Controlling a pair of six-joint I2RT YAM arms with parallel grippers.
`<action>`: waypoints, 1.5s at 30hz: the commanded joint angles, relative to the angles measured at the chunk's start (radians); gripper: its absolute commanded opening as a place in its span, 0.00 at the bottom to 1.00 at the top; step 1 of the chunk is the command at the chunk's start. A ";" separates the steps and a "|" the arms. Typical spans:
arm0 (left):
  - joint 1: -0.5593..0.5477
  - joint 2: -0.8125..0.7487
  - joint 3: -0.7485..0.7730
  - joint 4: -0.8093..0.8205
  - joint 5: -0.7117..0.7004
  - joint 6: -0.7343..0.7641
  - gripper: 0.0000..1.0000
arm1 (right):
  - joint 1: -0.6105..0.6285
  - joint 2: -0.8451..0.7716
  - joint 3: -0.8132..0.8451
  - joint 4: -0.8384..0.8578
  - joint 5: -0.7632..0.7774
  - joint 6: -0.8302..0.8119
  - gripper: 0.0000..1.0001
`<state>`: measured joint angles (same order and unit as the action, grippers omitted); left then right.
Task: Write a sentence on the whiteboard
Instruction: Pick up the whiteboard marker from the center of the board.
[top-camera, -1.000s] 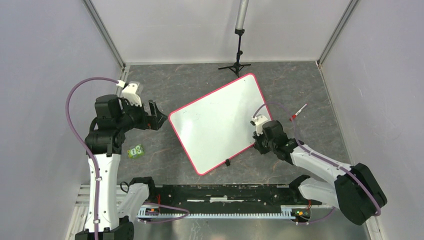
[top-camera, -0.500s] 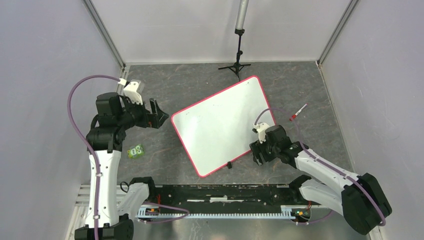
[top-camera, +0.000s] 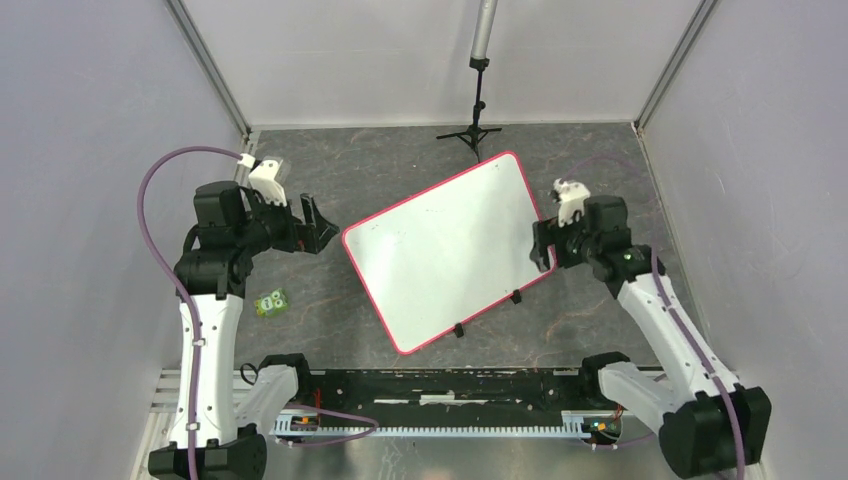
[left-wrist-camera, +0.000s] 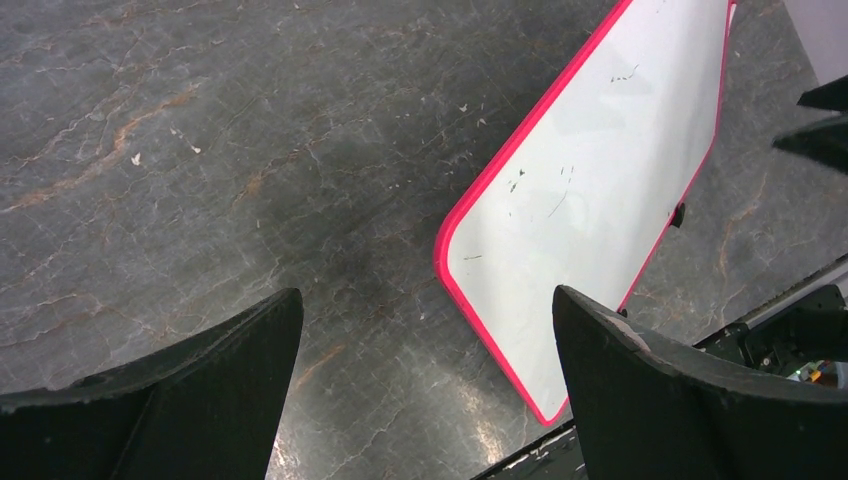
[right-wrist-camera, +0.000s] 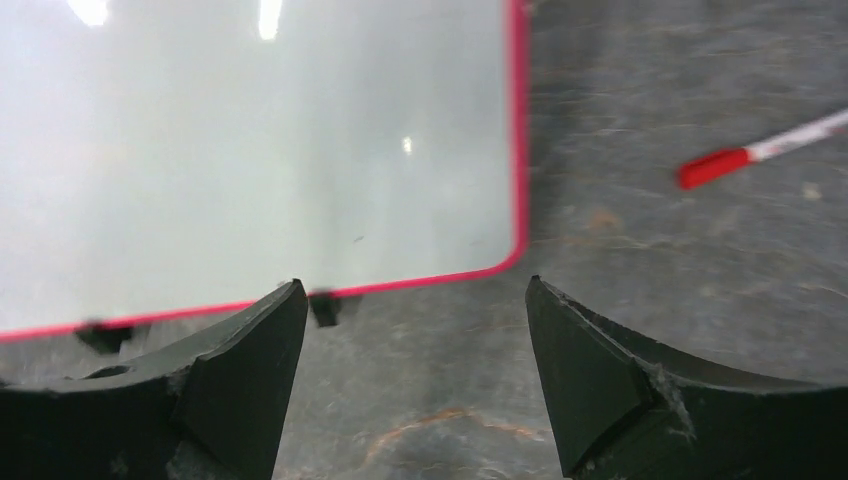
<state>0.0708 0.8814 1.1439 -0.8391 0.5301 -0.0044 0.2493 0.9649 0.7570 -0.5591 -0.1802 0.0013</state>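
Note:
The whiteboard (top-camera: 440, 250) lies flat and skewed on the dark floor, red-rimmed, with black clips (top-camera: 516, 297) on its near edge. Its face is white with only a few faint dark specks; the sentence is not in view. My right gripper (top-camera: 543, 245) hovers open over the board's right corner, nothing between its fingers. In the right wrist view the right gripper (right-wrist-camera: 412, 283) frames the whiteboard (right-wrist-camera: 250, 150) rim, and a red-capped marker (right-wrist-camera: 760, 152) lies on the floor to the right. My left gripper (top-camera: 318, 225) is open just left of the board; in its wrist view the left gripper (left-wrist-camera: 425, 292) faces the whiteboard (left-wrist-camera: 590, 190) corner.
A small green block (top-camera: 270, 302) lies on the floor near the left arm. A black tripod stand (top-camera: 478, 100) rises behind the board. A black rail (top-camera: 450, 385) runs along the near edge. Grey walls close in the left, right and back.
My right gripper left the board's near right edge, opened, and swung up and back to the right corner. The board shifted slightly. The left arm barely moved.

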 joint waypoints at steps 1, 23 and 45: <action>0.004 0.002 0.022 0.056 -0.003 -0.040 1.00 | -0.184 0.128 0.118 -0.074 0.024 -0.018 0.85; 0.004 0.021 -0.006 0.124 -0.137 -0.107 1.00 | -0.475 0.780 0.517 0.070 0.202 0.179 0.61; 0.004 0.039 -0.006 0.126 -0.194 -0.126 1.00 | -0.475 1.068 0.588 0.007 0.099 0.215 0.11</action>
<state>0.0708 0.9222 1.1297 -0.7521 0.3576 -0.0856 -0.2298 1.9747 1.3434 -0.5106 0.0143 0.1772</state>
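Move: The whiteboard marker lies about 18 cm ahead of the right hand, 19 cm to its right and 13 cm below, its cap end nearest, slanting away to the right. The whiteboard's near right corner is some 4 cm ahead and 4 cm right of this hand, the nearest black clip about 5 cm back and 7 cm left, both at table height. From the left hand the marker is roughly 86 cm right, 18 cm ahead and 27 cm down. The right hand swings off the whiteboard's corner, fast to its right at first, then forward and down onto the marker, about 19 cm right, 16 cm forward and 12 cm down, turning some 40 degrees clockwise and tipping its fingers steeply down. Its opened fingers narrow on the way and close low at the table, pinching the barrel just behind the cap, while the empty left hand eases about 4 cm forward and left. ##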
